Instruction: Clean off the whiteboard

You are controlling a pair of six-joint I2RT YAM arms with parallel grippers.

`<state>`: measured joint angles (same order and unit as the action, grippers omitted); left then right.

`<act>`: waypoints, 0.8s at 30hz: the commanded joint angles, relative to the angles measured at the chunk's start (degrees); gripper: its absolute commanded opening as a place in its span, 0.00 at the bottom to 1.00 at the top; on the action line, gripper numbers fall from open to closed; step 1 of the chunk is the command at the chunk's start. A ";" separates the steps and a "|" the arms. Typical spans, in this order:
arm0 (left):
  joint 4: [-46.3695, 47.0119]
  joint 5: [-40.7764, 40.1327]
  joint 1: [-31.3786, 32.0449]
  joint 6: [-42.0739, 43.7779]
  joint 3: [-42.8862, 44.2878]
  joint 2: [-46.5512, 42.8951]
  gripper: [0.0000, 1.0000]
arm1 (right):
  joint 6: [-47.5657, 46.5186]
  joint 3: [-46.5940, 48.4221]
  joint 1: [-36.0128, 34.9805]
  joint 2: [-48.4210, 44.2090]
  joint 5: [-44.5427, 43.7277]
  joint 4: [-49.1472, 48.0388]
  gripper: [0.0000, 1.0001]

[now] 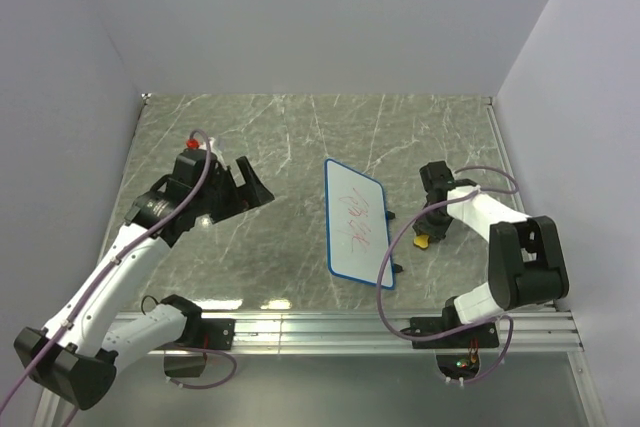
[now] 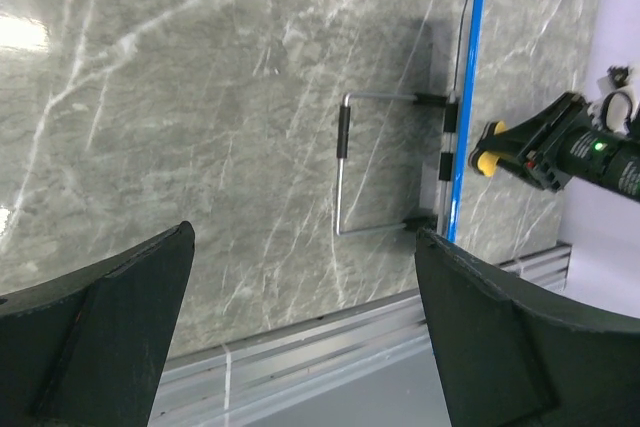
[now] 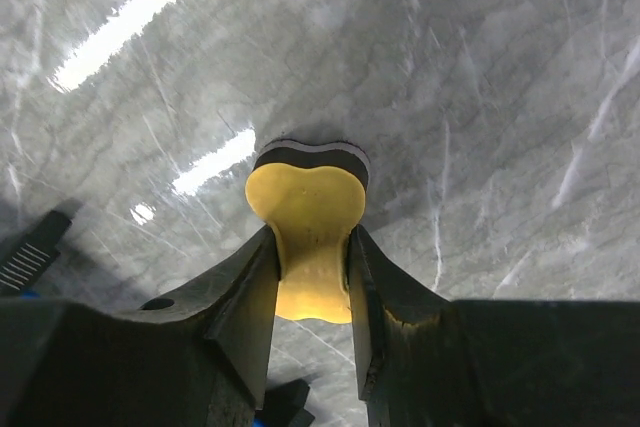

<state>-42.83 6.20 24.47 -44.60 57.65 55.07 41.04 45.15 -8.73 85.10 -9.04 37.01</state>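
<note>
The whiteboard (image 1: 355,224), white with a thin blue frame and red scribbles, lies mid-table. In the left wrist view it shows edge-on as a blue line (image 2: 465,97) with a wire stand (image 2: 345,157) behind it. A small yellow eraser (image 1: 422,242) sits on the table just right of the board. My right gripper (image 1: 427,232) is shut on the eraser (image 3: 308,217), whose narrow waist is squeezed between the fingers (image 3: 250,297); its dark pad faces the marble. My left gripper (image 1: 252,187) hovers left of the board, open and holding nothing (image 2: 305,237).
The marble tabletop (image 1: 250,257) is bounded by grey walls on the left, back and right. An aluminium rail (image 1: 330,327) runs along the near edge by the arm bases. Purple cables (image 1: 400,237) loop beside the right arm, close to the board's right edge.
</note>
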 commanded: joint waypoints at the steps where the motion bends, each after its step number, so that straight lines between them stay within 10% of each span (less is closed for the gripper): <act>1: 1.26 0.05 2.51 1.62 2.20 2.66 0.97 | -0.08 -1.20 0.30 -3.62 -0.11 0.25 0.06; 14: 11.53 9.53 9.54 4.17 10.64 20.15 0.97 | 1.85 -2.17 0.47 -26.98 7.27 8.59 0.00; 24: 18.92 14.28 14.64 4.52 12.57 32.20 0.71 | 1.59 -0.76 0.47 -41.50 13.43 15.80 0.00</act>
<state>-28.29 17.63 37.87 -41.01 67.53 86.15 42.57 43.46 -8.62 45.45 2.09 49.10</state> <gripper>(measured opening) 0.733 0.369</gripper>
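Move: About 23 cm to the left hand's right, level with it front to back, lies the whiteboard's middle, some 15 cm lower; the left edge is raised. The eraser is about 40 cm right of that hand, 1 cm farther out and 21 cm below. From the right hand, already pinching the eraser, the board's middle is 17 cm left, 1 cm back and 6 cm up; its far black foot is 8 cm left and 6 cm ahead, its near foot 7 cm left and 8 cm back. Swinging right about 14 cm and sinking some 5 cm, the left hand reaches the board's raised left edge, turning about 25 degrees clockwise and beginning to close its wide-open fingers around that edge. The right hand keeps its pinch on the eraser, lifts some 13 cm, drifting slightly back and left, and tilts its fingers forward and towards the board. ##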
